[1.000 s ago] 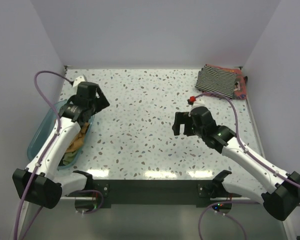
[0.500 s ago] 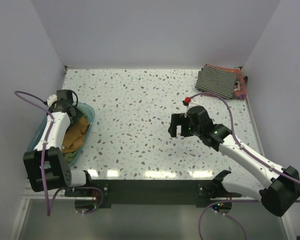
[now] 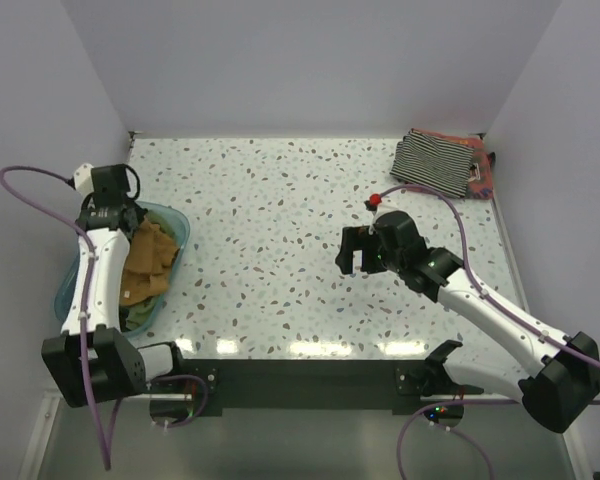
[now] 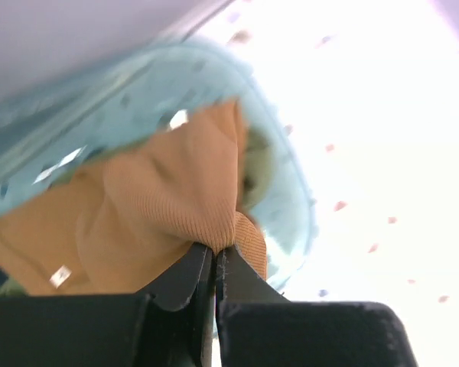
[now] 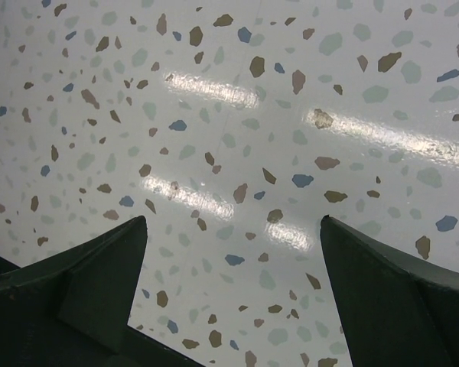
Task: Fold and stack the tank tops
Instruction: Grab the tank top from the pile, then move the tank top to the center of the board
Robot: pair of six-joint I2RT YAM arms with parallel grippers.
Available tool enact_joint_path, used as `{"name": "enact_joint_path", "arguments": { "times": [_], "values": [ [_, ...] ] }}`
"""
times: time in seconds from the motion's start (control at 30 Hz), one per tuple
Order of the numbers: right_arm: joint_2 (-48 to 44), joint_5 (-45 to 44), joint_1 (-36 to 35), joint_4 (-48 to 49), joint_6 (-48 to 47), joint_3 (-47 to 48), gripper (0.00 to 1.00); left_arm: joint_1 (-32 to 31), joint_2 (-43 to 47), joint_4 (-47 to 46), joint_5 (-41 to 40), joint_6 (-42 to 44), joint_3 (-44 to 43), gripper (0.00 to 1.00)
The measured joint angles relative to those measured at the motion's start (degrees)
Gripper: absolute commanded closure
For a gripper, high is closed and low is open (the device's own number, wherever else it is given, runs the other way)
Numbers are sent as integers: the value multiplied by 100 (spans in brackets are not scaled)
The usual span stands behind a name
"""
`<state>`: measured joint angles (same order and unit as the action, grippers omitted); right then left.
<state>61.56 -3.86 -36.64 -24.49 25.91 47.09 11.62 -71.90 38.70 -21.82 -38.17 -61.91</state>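
Observation:
A tan-brown tank top lies bunched in the teal tub at the left, with a bit of olive green cloth beneath it. My left gripper reaches down into the tub. In the left wrist view this gripper is shut on a ribbed fold of the tan-brown tank top. The black-and-white striped tank top lies folded at the far right corner, on top of a reddish one. My right gripper hovers open over mid-table, nothing between its fingers.
The tub's rim curves round the cloth in the left wrist view. A red cable plug sits on the right arm's wrist. Purple cables loop from both arms. Walls close in the table on the left, back and right.
The left arm has moved left over the tub and its gripper has gone from open to shut on the tan-brown tank top. The right arm has shifted slightly left.

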Motion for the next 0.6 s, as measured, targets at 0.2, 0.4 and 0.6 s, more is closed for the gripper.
{"name": "enact_joint_path", "arguments": {
  "times": [0.2, 0.4, 0.6],
  "values": [
    [83, -9, 0, -118, -2, 407, 1, -44, 686, -302, 822, 160, -1423, 100],
    [92, -295, 0, -136, -2, 909, 1, -1847, 181, -737, 1099, 310, -3178, 100],
    [-90, -855, 0, -234, 15, 1097, 1, -3744, -1019, -868, 1152, 758, -4979, 100]
  ]
}}
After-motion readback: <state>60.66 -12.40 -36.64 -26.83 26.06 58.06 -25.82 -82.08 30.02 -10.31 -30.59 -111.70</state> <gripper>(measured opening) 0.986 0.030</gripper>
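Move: The brown tank top is already pinched in the shut left fingers, bunched up out of the blue bin. The open middle of the table lies about 36 cm to that hand's right, some 2 cm back and 17 cm below. The bin's middle is roughly 8 cm back, 8 cm left and 13 cm below; the green garment inside it sits about 11 cm back and 4 cm left of the hand. From the right hand, the table's middle is 4 cm ahead and 10 cm left. The brown tank top is hoisted out of the bin by the left hand, which keeps its pinch: fast and nearly straight up at first, then sweeping right towards the table's middle, in all about 34 cm up and 28 cm right. The fingers swing from steeply down to level while turning clockwise. The empty, open right hand rises about 8 cm, easing forward. ##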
